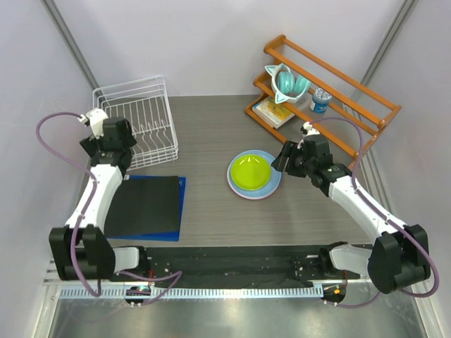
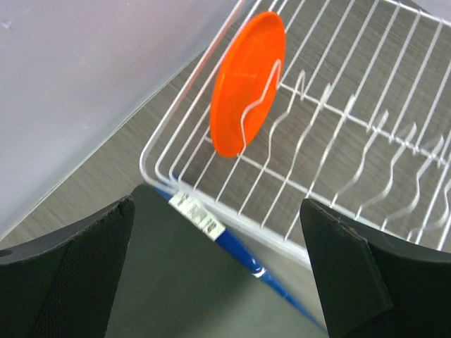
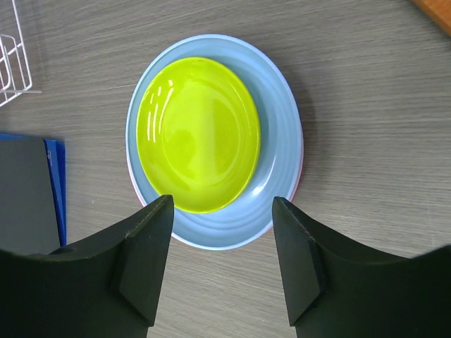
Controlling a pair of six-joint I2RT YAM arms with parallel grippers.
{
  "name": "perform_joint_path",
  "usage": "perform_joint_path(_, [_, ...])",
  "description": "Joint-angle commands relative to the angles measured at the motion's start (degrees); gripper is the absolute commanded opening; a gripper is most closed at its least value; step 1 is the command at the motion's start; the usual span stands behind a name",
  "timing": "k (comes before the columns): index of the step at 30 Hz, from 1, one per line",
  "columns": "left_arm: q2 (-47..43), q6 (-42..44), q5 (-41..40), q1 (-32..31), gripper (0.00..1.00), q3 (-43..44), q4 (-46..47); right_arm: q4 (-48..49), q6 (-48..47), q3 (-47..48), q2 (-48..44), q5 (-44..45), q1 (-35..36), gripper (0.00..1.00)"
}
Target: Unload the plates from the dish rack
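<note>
The white wire dish rack [image 1: 137, 120] stands at the far left. In the left wrist view an orange plate [image 2: 246, 84] stands upright between the tines at the near-left corner of the rack [image 2: 352, 120]. It is hidden in the top view. My left gripper [image 1: 113, 146] is open and empty, just in front of that corner [image 2: 217, 211]. A lime green plate [image 1: 252, 171] lies on a light blue plate [image 1: 273, 179] at mid table. A thin pink plate edge [image 3: 301, 163] shows under them. My right gripper [image 1: 283, 159] is open and empty, just right of the stack [image 3: 222, 211].
A black mat with a blue edge [image 1: 144, 204] lies in front of the dish rack and shows under my left gripper [image 2: 190, 282]. An orange-brown wooden shelf rack [image 1: 352, 82] at the far right holds a teal cup [image 1: 287, 81], a small can [image 1: 320, 101] and a book [image 1: 273, 111].
</note>
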Motion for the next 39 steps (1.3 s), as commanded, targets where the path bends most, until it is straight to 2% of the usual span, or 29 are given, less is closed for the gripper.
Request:
perform_joint_path(1, [7.03, -1.74, 7.11, 7.15, 1.00, 5.16, 5.73, -1.35, -1.97, 0.90, -0.90, 1.45, -0.30, 0.64])
perform_joint_path(6, [16.61, -2.00, 13.27, 10.16, 0.99, 11.57, 5.64, -0.12, -2.23, 1.33, 3.13, 0.83, -0.30, 0.64])
perform_joint_path(12, [23.83, -3.85, 19.42, 12.53, 0.94, 12.91, 10.12, 3.04, -2.15, 2.04, 7.97, -1.01, -0.30, 0.63])
perform_joint_path(21, [27.69, -3.68, 18.19, 14.90, 0.89, 13.96, 13.46, 6.38, -2.24, 1.34, 12.37, -2.77, -0.30, 0.62])
perform_joint_path(24, [29.27, -3.15, 18.11, 15.61, 0.88, 16.24, 11.80, 7.00, -2.41, 1.16, 13.69, -3.04, -0.30, 0.61])
perform_joint_path(29, [30.60, -2.54, 17.32, 15.87, 0.76, 16.86, 12.15, 7.53, -2.94, 1.07, 15.19, -3.48, -0.21, 0.60])
perform_joint_path(30, [30.77, -2.19, 16.71, 15.96, 0.69, 17.12, 12.15, 7.53, -3.11, 1.07, 15.53, -3.48, -0.30, 0.60])
perform_joint_path(33, [31.56, -2.18, 16.88, 16.31, 0.56, 18.00, 11.89, 7.88, -3.46, 0.55, 16.06, -3.56, -0.30, 0.60])
perform_joint_path(39, [31.92, -2.62, 16.35, 16.31, 0.37, 18.62, 10.65, 8.14, -3.11, -0.07, 15.89, -3.30, -0.30, 0.59])
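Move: The orange plate stands in the near-left corner of the dish rack, about 14 cm ahead of my left hand, 7 cm to its left and some 12 cm below. The rack's middle is roughly 21 cm ahead and level with that hand sideways; the black mat lies about 4 cm back, 4 cm to its right, 18 cm down. From my right hand the green plate is about 5 cm ahead, 7 cm left and 10 cm down, on the blue plate, itself some 4 cm ahead and 6 cm left. I carry my wide-open left hand forward and left over the rack's corner, sink it about 9 cm, then edge farther forward-left to straddle the orange plate's rim and close my fingers on it, rolling the hand some 10 degrees left-side down. Meanwhile my right hand, a little over half open, drops about 7 cm towards the stacked plates, tipping its fingers slightly further down. ##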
